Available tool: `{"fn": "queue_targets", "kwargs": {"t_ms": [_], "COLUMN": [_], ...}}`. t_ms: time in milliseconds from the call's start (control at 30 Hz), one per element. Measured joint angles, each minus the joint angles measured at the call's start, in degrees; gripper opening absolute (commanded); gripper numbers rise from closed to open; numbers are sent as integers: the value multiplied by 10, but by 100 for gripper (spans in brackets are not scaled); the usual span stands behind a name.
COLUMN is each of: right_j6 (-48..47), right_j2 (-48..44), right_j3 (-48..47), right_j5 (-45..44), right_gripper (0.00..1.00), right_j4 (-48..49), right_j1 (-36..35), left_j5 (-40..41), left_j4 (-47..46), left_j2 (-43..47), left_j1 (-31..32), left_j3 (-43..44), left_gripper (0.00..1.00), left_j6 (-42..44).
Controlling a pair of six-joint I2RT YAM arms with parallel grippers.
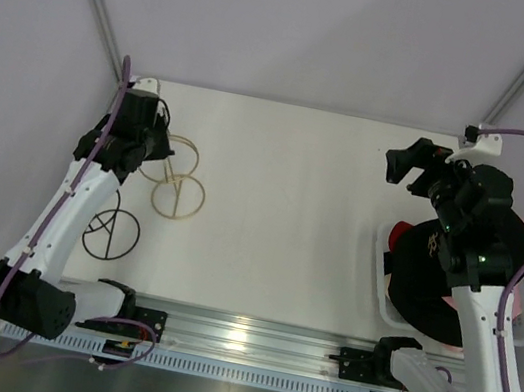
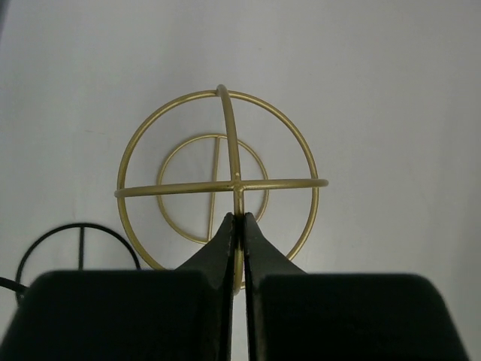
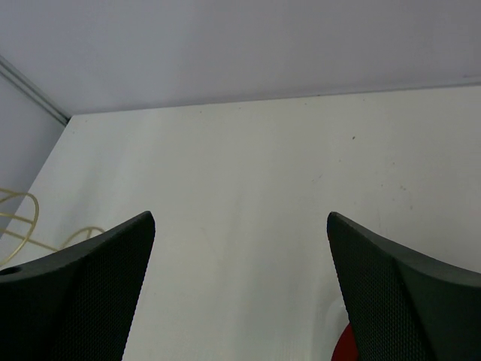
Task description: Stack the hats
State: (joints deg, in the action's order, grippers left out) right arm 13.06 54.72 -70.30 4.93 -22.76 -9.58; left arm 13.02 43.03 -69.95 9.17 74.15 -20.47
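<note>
The hats lie piled at the right in a white basket (image 1: pixel 378 269): a black hat (image 1: pixel 421 285) on top, a red hat (image 1: pixel 400 238) peeking out at its far left, partly hidden by my right arm. My right gripper (image 1: pixel 412 170) hangs open above the table just beyond the pile, nothing between its fingers; in the right wrist view the right gripper (image 3: pixel 240 219) shows bare table and a bit of the red hat (image 3: pixel 346 348). My left gripper (image 2: pixel 240 218) is shut on a wire of the gold wire stand (image 2: pixel 225 180), at the far left (image 1: pixel 155 145).
The gold wire stand (image 1: pixel 179 184) is on the left side, about midway between the table's front and back. A black wire stand (image 1: pixel 112 229) sits nearer the left arm's base. A metal rail (image 1: pixel 247 341) runs along the near edge. Grey walls close the table's back and sides.
</note>
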Motion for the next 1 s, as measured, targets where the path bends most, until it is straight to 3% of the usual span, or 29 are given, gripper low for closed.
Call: {"fn": "queue_targets", "kwargs": {"t_ms": [200, 367, 600, 733, 933, 1000], "right_j6": [6, 17, 26, 26, 21, 21], "right_j2": [-36, -66, -90, -98, -90, -85], "right_j3": [-31, -64, -108, -144, -205, -207], "right_j5": [-66, -150, -272, -321, -410, -432], "right_gripper": [99, 99, 100, 99, 99, 99], "right_j4": [-59, -129, -236, -276, -326, -341], "right_j1": [1, 3, 7, 7, 7, 7], "left_j5": [-59, -76, -69, -62, -64, -63], "left_j4": [0, -6, -39, -77, -138, -140], "left_j2": [73, 123, 113, 81, 37, 22], "left_j1": [87, 197, 367, 410, 420, 423], "left_j3": [-56, -94, -98, -98, -91, -80], "left_gripper": [1, 1, 1, 1, 1, 13], "left_j6": [-14, -40, -65, -66, -64, -63]}}
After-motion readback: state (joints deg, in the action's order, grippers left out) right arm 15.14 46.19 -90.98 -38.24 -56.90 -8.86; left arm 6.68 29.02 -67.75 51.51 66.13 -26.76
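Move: The left hand already holds the gold wire stand. The open mid-table where it is taken lies about 27 cm right, 9 cm back and 22 cm below; the black wire stand is some 17 cm left and 13 cm back, and the black hat some 72 cm right and 12 cm back. For the empty right hand, the black hat in the basket lies roughly 22 cm right, 8 cm back and 28 cm below; the red hat is about 10 cm right, level with it. Rightward and somewhat back, at an even height, the left hand carries the gold stand some 25 cm to mid-table, turning about 45 degrees clockwise, its fingers still shut on the top hoop. Meanwhile the right hand swings right and back towards the black hat, about 20 cm in all, rising some 5 cm and turning clockwise as much, fingers kept wide open and touching nothing. ##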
